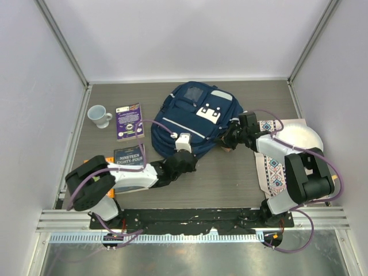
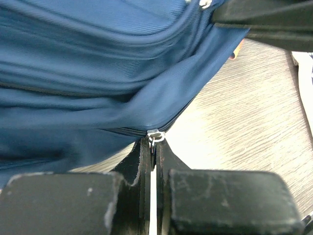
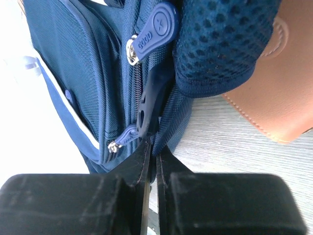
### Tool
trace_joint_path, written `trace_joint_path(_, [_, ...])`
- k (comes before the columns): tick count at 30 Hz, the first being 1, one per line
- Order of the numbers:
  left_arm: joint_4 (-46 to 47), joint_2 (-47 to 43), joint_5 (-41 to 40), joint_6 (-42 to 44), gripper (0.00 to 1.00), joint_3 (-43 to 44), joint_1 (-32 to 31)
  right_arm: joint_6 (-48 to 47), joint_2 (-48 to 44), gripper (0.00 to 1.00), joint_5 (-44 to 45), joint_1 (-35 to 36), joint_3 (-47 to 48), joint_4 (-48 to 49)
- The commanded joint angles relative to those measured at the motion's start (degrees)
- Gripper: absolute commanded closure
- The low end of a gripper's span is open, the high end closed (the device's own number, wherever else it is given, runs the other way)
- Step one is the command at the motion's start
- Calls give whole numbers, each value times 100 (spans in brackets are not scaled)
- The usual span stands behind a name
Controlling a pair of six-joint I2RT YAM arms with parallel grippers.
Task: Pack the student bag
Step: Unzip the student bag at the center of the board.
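The student bag [image 1: 192, 115], navy with thin white stripes and a white patch, lies flat at the table's middle. My left gripper [image 1: 185, 154] is at its near edge. In the left wrist view it [image 2: 155, 143] is shut on a small metal zipper pull [image 2: 155, 135] at the end of a zip line. My right gripper [image 1: 229, 140] is at the bag's right edge. In the right wrist view it [image 3: 155, 149] is shut on a fold of the bag's blue fabric [image 3: 168, 122], beside dark rubber zipper tabs [image 3: 155, 27].
A white mug [image 1: 99, 115] and a purple book [image 1: 129, 121] lie left of the bag, with a dark book [image 1: 127, 156] nearer my left arm. A patterned cloth [image 1: 275, 164] and white plate [image 1: 305, 135] are at the right. A brown leather item [image 3: 286, 93] lies against the bag.
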Motion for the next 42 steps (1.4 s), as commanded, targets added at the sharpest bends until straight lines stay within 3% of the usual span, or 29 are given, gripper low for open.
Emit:
trace_joint_path(1, [-1106,-787,340,520,100,-320,-2,-579,11,99,332,-574,820,-97])
trace_joint_path(6, [-1739,-1630,780,687,100,-593,-2,-1097,371,99,384,-760,1489,-465])
trace_joint_path(13, [-1873,-1949,1484,696,100,-541,-108,-1301,1293,97,253,-777,2860,-836])
trace_joint_path(17, [-1662,-1510,1546,652,100,-111,-117,-1142,1305,71,-10,-795,2870,-836])
trace_joint_path(18, [-1635,-1387,1511,635,100,21,-117,-1160,1208,57,76,-804,2652,-827])
trace_joint_path(21, [-1687,-921,1186,599,100,531,-117,-1336,664,42,462,-856,2134,-1098])
trace_joint_path(32, [-1530,-15,1369,828,100,1569,-108,-712,-1429,39,-292,-585,163,-1144])
trace_joint_path(42, [-1380,-102,1519,890,100,1543,-108,-229,-710,41,-99,426,198,-398])
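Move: The left gripper already pinches the zip pull at the student bag's near corner; the bag's middle lies about 17 cm straight ahead of this hand, slightly below. The purple book lies some 16 cm ahead and 27 cm left. From the right gripper, which still grips the bag's right edge, the zip pull lies about 8 cm back and 10 cm left, the bag's middle 9 cm ahead and 10 cm left, the brown wallet 5 cm right, level fore and aft. Keep the left gripper shut on the zip pull and draw it back and left, rising, then down; then swing it right about 7 cm, turning it some 15 degrees clockwise overall. Meanwhile carry the bag's right edge forward with the right gripper, open wide and let go, then bring that gripper back about 12 cm and leftward, open, over the bag's near right side. ##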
